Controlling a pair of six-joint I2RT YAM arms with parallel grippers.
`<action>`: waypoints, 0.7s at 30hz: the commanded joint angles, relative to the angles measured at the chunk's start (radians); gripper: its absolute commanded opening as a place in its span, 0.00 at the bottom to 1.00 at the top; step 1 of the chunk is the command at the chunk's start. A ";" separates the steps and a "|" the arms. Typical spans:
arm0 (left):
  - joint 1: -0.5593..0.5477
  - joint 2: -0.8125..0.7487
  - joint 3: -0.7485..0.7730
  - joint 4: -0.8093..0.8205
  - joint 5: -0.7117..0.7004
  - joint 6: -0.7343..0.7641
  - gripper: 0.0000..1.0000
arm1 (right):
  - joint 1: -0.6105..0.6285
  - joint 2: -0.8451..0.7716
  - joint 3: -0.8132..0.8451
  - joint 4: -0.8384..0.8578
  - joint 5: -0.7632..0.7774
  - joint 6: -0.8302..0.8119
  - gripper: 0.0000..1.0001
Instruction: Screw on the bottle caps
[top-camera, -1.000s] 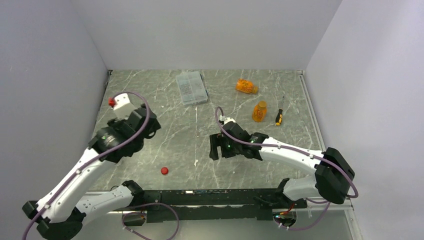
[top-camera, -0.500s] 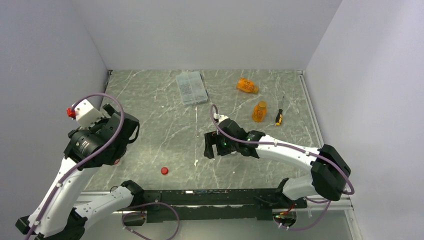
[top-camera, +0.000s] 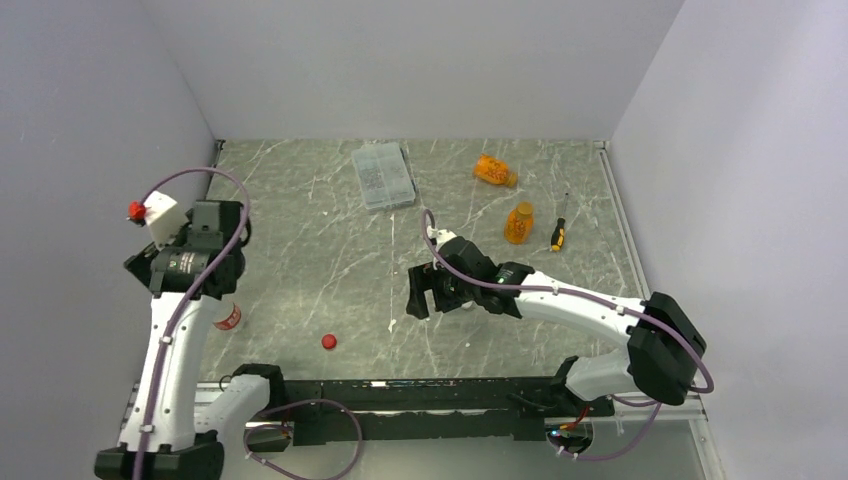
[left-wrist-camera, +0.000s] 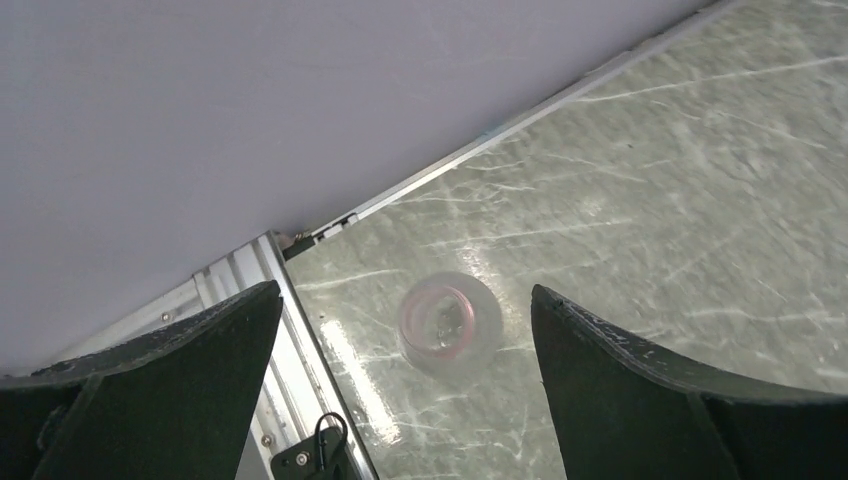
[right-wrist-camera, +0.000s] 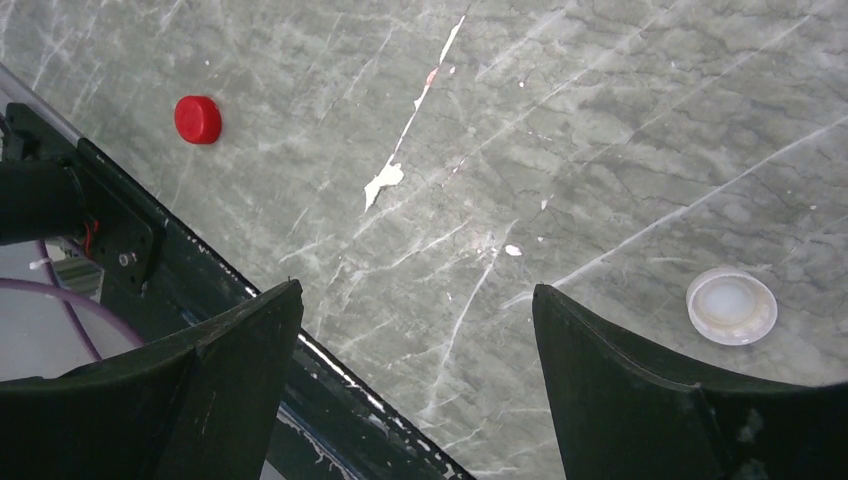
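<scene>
A clear bottle (top-camera: 228, 318) with a red label stands uncapped at the near left. In the left wrist view the bottle (left-wrist-camera: 450, 325) shows from above, far below my left gripper (left-wrist-camera: 405, 292), which is open and empty. A red cap (top-camera: 328, 341) lies near the front edge. My right gripper (top-camera: 428, 293) hovers open and empty over mid-table. Its wrist view holds the red cap (right-wrist-camera: 197, 119) to the upper left and a whitish cap (right-wrist-camera: 731, 305) just right of the right gripper (right-wrist-camera: 417, 288). One orange bottle (top-camera: 518, 222) stands upright; another (top-camera: 495, 171) lies on its side.
A flat clear compartment box (top-camera: 383, 175) lies at the back centre. A screwdriver (top-camera: 558, 235) lies right of the upright orange bottle. Walls close in the left, back and right sides. The black base rail (right-wrist-camera: 120, 235) runs along the front edge.
My left arm has swung back to the left, uncovering the clear bottle. My right gripper has shifted slightly left. Both grippers stay open.
</scene>
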 joint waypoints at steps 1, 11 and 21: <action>0.202 -0.016 -0.026 0.227 0.213 0.219 0.99 | 0.003 -0.054 -0.016 0.034 0.000 -0.022 0.87; 0.246 0.024 -0.089 0.293 0.317 0.213 0.88 | 0.004 -0.083 -0.023 0.029 0.025 -0.036 0.86; 0.246 0.033 -0.171 0.280 0.305 0.165 0.71 | 0.003 -0.071 -0.031 0.053 0.018 -0.040 0.85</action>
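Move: The clear bottle with the red label stands almost directly under the left hand, its middle about 2 cm back, 2 cm to the right and 16 cm below; its open mouth is only some 5 cm down. The red cap lies on the table about 23 cm right of that hand, 7 cm back and 26 cm below. From the right hand the bottle is roughly 39 cm left, 2 cm back and about level in height. Downward by about 6 cm, with some 2.5 cm of forward travel, the left hand sinks beside the neck of the clear bottle after a brief swing left and part-way back. Its fingers tip about 10 degrees further down and close from wide open to roughly three quarters around the mouth; contact can't be made out. ##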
